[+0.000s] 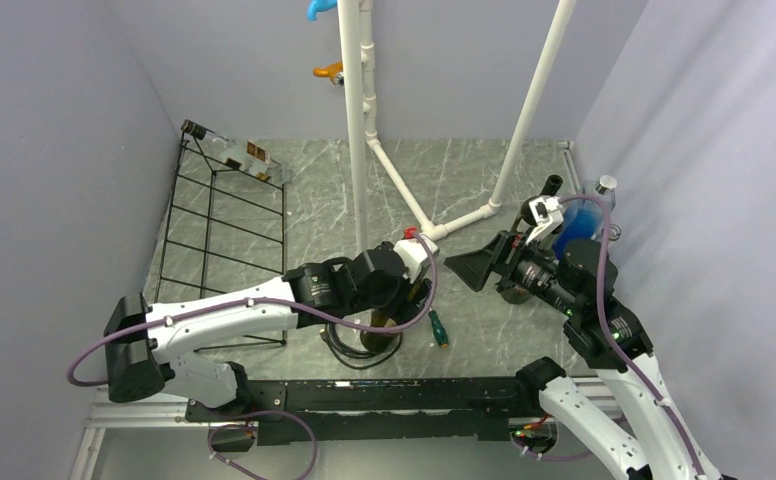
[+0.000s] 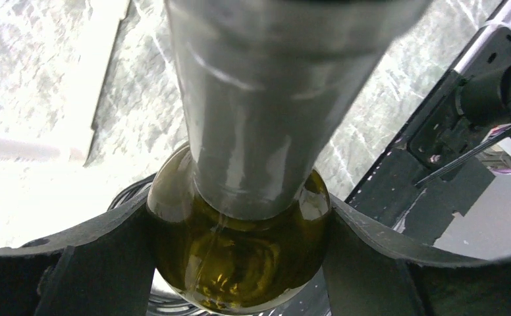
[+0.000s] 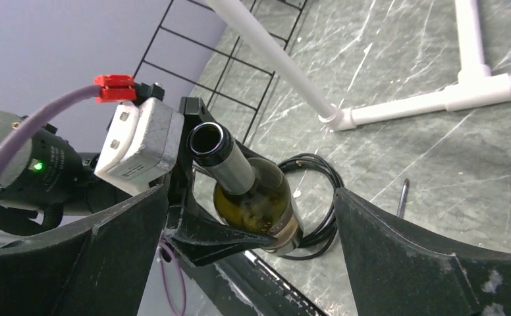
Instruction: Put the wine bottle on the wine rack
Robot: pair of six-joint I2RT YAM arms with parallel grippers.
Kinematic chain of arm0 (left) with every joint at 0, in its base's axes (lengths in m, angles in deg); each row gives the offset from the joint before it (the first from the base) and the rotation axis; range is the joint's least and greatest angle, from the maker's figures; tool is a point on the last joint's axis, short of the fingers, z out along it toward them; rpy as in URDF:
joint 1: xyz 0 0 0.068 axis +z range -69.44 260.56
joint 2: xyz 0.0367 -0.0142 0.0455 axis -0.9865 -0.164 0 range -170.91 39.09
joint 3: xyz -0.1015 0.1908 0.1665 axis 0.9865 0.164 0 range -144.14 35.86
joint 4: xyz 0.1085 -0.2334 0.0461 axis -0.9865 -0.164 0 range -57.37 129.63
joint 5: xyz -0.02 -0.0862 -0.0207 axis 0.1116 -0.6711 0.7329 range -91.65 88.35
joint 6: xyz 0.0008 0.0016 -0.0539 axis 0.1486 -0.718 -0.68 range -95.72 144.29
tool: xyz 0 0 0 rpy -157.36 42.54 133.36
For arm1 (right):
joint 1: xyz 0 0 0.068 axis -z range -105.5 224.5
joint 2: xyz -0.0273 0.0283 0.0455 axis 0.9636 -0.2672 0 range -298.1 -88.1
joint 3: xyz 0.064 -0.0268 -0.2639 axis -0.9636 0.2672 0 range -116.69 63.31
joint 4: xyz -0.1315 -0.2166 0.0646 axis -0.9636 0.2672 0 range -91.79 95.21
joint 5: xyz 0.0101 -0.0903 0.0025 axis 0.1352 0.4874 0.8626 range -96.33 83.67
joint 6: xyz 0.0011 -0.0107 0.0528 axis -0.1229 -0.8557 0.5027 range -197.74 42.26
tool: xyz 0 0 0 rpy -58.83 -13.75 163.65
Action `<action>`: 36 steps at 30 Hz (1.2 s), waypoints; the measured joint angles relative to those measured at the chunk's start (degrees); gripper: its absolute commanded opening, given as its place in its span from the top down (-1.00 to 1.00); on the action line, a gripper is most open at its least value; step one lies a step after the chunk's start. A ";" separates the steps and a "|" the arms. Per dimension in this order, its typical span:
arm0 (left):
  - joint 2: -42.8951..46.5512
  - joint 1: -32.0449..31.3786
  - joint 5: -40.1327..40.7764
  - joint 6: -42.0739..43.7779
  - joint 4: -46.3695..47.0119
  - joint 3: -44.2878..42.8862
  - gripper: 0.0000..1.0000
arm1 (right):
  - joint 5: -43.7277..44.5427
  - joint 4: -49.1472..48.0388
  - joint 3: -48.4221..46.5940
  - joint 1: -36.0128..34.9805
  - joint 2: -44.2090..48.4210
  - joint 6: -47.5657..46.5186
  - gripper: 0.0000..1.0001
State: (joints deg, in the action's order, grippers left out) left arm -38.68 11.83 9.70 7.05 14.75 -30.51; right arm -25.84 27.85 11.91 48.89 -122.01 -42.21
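The wine bottle (image 2: 240, 257), green glass with a grey foil neck, is held tilted between my left gripper's fingers (image 2: 75, 263), which press its shoulder from both sides. In the top view the left gripper (image 1: 404, 292) holds the bottle (image 1: 379, 330) near the table's front middle. My right gripper (image 3: 249, 194) is wide open, and the bottle (image 3: 256, 197) shows beyond its gap, apart from it. From above, the right gripper (image 1: 479, 275) sits right of the bottle. The black wire wine rack (image 1: 226, 225) stands at the left wall.
Another bottle (image 1: 234, 152) lies on the rack's top tier. A white pipe frame (image 1: 419, 205) rises from the middle of the table. A coiled black cable (image 3: 319, 191) and a green-handled screwdriver (image 1: 437, 327) lie by the bottle. A blue bottle (image 1: 579, 220) stands at the right wall.
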 measured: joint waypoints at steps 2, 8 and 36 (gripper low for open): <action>0.92 0.39 0.61 -0.02 -0.26 1.07 1.00 | 1.14 0.02 -0.37 0.00 0.66 -0.02 -0.99; 6.23 1.53 2.95 -0.59 -2.95 3.61 1.00 | 4.00 0.90 -0.39 0.00 1.42 -0.17 -0.99; 30.32 28.50 18.64 5.70 -9.60 4.46 1.00 | 7.56 4.76 -0.31 0.00 1.73 -1.01 -0.99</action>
State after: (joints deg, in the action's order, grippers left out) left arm -8.37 40.33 28.35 12.76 5.15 -26.05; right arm -18.28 32.62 11.60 48.89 -120.29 -43.22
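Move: The left hand holds the dark wine bottle by its neck; the middle of the wine rack lies about 38 cm to its left, some 18 cm ahead and 8 cm lower. The clear bottle already on the rack is roughly 40 cm left and 36 cm ahead. Some 20 cm below the hand, the cable coil is 10 cm left and 3 cm back, the pipe stand's near foot 10 cm left and 12 cm ahead. From the right hand the rack's middle is about 50 cm left, 16 cm ahead and 20 cm lower. The left hand keeps its grip on the dark bottle's neck and carries it about 25 cm to the left towards the wine rack, across the cable coil and past the robot's side of the pipe stand, climbing some 10 cm after a slow, level start and swinging about 9 cm forward. On the way the wrist turns some 40 degrees counter-clockwise and tips up about 20, so the fingers come round to point mostly forward, while the right hand, empty and open, eases a couple of centimetres to its right. ##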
